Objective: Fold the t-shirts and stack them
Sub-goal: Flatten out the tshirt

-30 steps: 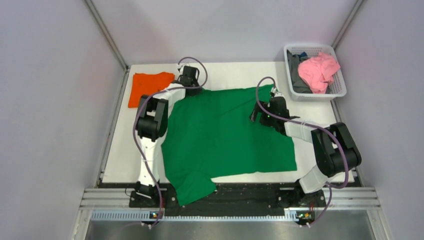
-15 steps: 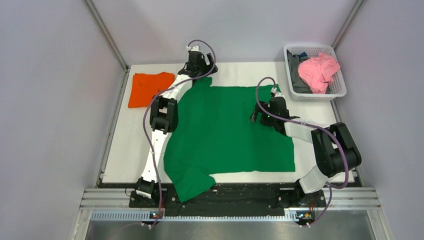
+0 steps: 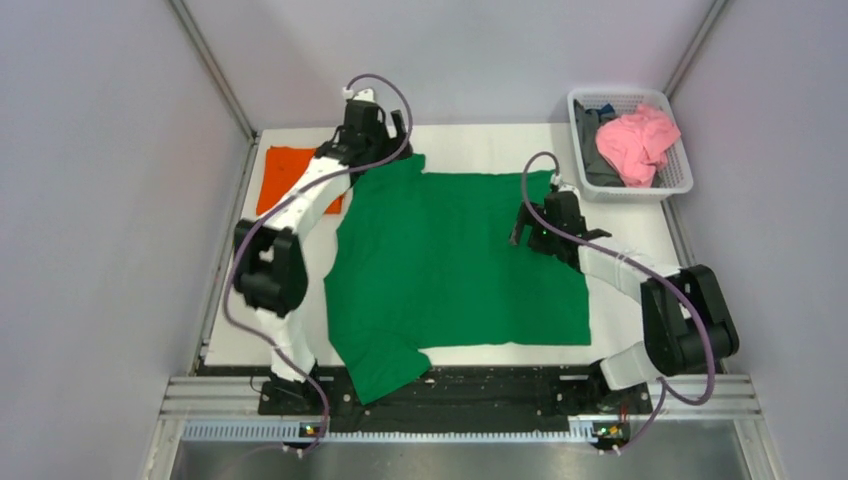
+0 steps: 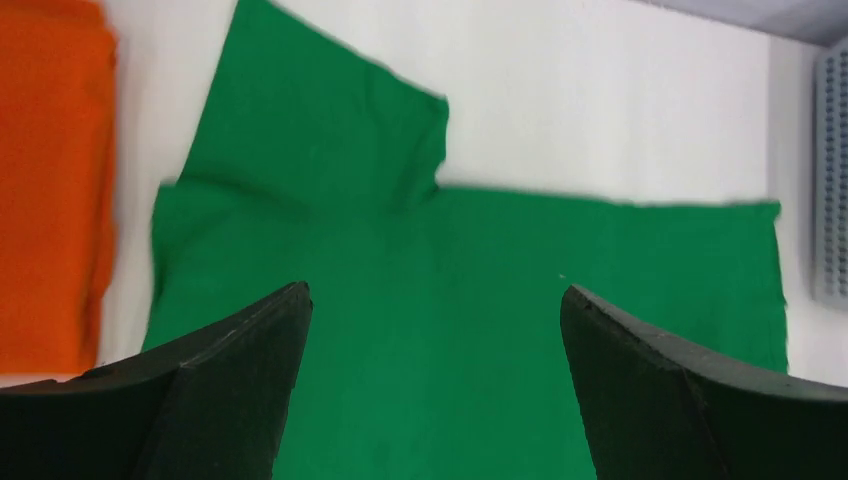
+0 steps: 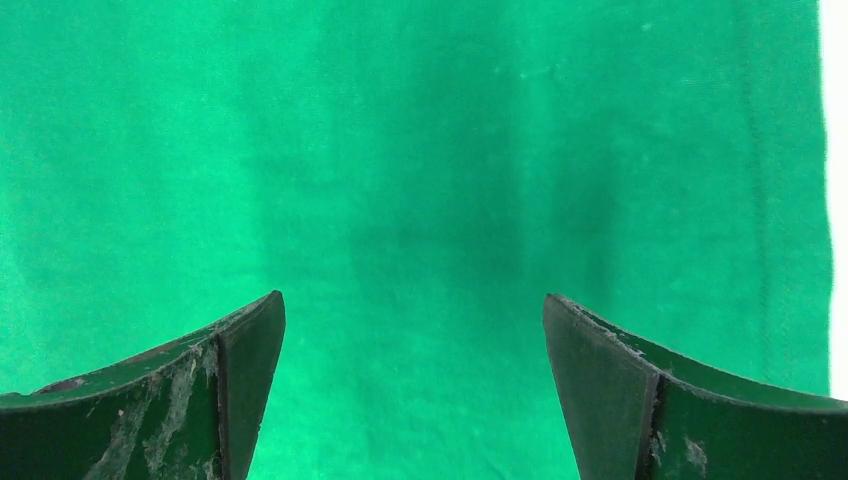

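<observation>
The bright green t-shirt (image 3: pixel 450 260) lies spread flat over the middle of the white table (image 3: pixel 480 145). Its far-left sleeve (image 4: pixel 330 130) is laid out, and its near-left sleeve (image 3: pixel 380 370) hangs over the near edge. The orange t-shirt (image 3: pixel 280 180) lies folded at the far left, partly hidden by my left arm; it also shows in the left wrist view (image 4: pixel 50 180). My left gripper (image 3: pixel 372 135) hovers open above the far-left sleeve (image 4: pixel 435 300), holding nothing. My right gripper (image 3: pixel 528 228) is open over the shirt's right part (image 5: pixel 412 300), with only green cloth (image 5: pixel 420 150) beneath it.
A white basket (image 3: pixel 682 170) stands at the far right corner, holding a pink cloth (image 3: pixel 635 140) and a dark cloth (image 3: pixel 592 150). The basket's edge (image 4: pixel 830 180) also shows in the left wrist view. Grey walls enclose the table on three sides.
My left gripper opened and let go of the green shirt's far-left corner, then rose and moved back to the left. The sleeve now lies flat. The right arm shifted slightly.
</observation>
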`<state>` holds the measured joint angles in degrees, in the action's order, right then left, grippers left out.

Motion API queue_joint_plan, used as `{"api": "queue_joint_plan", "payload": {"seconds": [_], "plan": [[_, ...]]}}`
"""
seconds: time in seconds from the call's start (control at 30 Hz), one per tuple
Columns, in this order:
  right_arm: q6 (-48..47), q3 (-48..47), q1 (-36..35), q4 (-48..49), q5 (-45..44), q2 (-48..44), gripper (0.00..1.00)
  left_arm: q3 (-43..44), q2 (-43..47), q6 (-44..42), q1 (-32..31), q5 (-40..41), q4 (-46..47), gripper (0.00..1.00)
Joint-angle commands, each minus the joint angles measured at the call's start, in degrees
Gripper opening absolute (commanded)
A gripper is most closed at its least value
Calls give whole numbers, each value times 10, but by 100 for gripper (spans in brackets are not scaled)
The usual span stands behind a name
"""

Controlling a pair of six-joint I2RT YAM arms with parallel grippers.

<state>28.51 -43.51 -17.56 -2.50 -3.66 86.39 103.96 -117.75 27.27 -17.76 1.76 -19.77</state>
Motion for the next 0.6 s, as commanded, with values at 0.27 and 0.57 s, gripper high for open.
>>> {"api": "queue_joint_plan", "payload": {"seconds": [0.27,0.57], "plan": [[35,62,10,-98,-63,-193,99,-470,393,63,-42,64,33,99],[23,74,12,-61,-10,-142,98,-437,283,93,-42,68,13,99]]}}
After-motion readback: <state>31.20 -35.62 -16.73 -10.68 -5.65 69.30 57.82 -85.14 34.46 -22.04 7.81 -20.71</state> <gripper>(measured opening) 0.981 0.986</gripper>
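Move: The middle of the green t-shirt lies some 23 cm back and 14 cm to the right of the left hand, about 15 cm below. Its far sleeve is about 3 cm ahead and 2 cm left of that hand, the collar edge 16 cm back and 16 cm left, the orange shirt level and 25 cm left. From the right hand the shirt's middle is about 5 cm back, 17 cm left and 3 cm below; the hem is 4 cm back, 15 cm right. Left hand sweeps back some 20 cm, rising then sinking, open, over the green t-shirt; right draws back 5 cm. ##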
